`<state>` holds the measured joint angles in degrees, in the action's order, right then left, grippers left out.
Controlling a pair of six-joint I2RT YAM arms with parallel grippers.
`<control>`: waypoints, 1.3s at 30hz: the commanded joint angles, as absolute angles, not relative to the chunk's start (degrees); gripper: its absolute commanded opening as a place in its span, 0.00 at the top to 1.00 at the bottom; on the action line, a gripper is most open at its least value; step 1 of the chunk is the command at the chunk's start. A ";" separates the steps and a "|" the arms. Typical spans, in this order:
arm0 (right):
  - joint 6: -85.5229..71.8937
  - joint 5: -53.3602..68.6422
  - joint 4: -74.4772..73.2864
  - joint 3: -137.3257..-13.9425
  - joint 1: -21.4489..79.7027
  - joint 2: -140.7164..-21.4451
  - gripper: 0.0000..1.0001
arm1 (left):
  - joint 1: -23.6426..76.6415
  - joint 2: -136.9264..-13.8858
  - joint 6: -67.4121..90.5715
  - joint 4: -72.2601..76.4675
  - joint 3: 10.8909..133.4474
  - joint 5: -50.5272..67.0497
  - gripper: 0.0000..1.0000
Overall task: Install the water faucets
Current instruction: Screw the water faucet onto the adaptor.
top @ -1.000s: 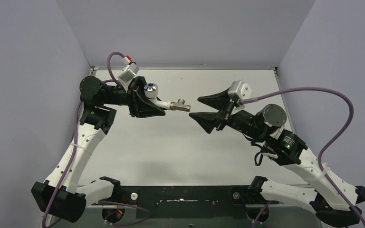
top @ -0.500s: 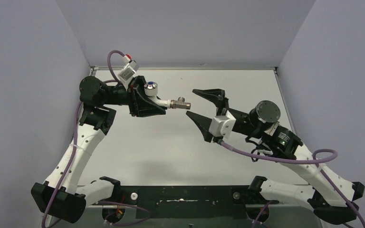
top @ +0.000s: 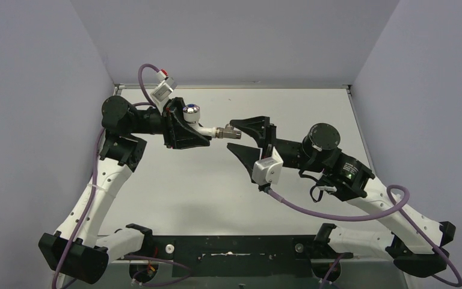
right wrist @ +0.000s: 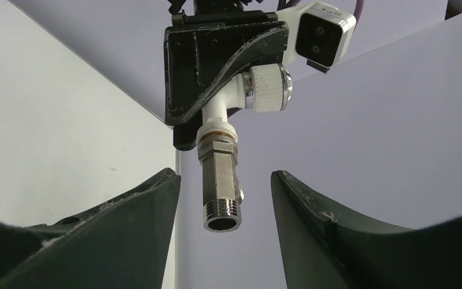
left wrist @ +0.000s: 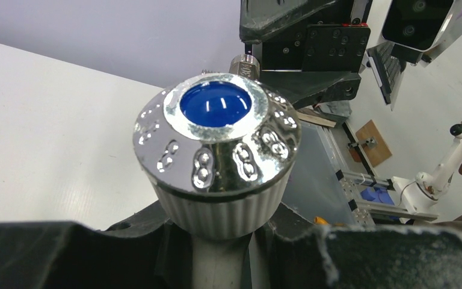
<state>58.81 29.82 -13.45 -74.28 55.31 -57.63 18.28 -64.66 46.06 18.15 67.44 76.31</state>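
The water faucet [top: 203, 128] hangs above the table with my left gripper [top: 197, 130] shut on its white body. Its chrome knob [left wrist: 216, 141] with the blue dot fills the left wrist view, and my left gripper [left wrist: 221, 256] clamps the white stem below it. A grey metal threaded fitting [top: 225, 132] sits on the faucet's free end and points right. In the right wrist view this fitting [right wrist: 219, 180] hangs between the fingers of my right gripper [right wrist: 224, 176], which is open and touches nothing. My right gripper [top: 231, 136] straddles the fitting's tip.
The white table [top: 174, 186] lies under both arms, with grey walls [top: 36, 120] on three sides. The right arm's purple cable [top: 337, 215] loops low in front of its wrist. A black mounting rail [top: 234, 250] runs along the near edge.
My right gripper has turned over at the wrist and moved left, so its open fingers now flank the fitting. The left gripper and faucet have stayed put.
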 commanded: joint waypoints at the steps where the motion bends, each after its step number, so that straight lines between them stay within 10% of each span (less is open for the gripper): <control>1: 61.42 28.54 -11.34 -77.61 56.39 -59.71 0.44 | 18.37 -63.83 45.84 19.42 68.77 75.69 1.00; 39: 31.80 17.63 -7.51 -76.55 57.45 -62.19 1.00 | 18.28 -63.31 29.65 5.85 72.53 76.08 1.00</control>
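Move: Around 3 cm to the right hand's left, some 2 cm ahead and 2 cm below its fingers lies the middle of the metal adaptor, free between the spread tips. The white spout joins the adaptor's far end, about 6 cm left of the adaptor's middle and level with it. The chrome knob stands some 9 cm left of the adaptor's middle, 1 cm farther ahead and 4 cm higher. From the left hand, still holding the faucet, the adaptor lies about 7 cm straight to its right, at the same height. Reaching about 2 cm forward and 2 cm left while dipping a little, the right hand brings its open fingers around the adaptor's body and closes until they pinch it. The wrist then rolls some 15 degrees about the finger line, its top side going forward, as both hands sink about 1 cm. The left hand keeps its hold on the faucet. ##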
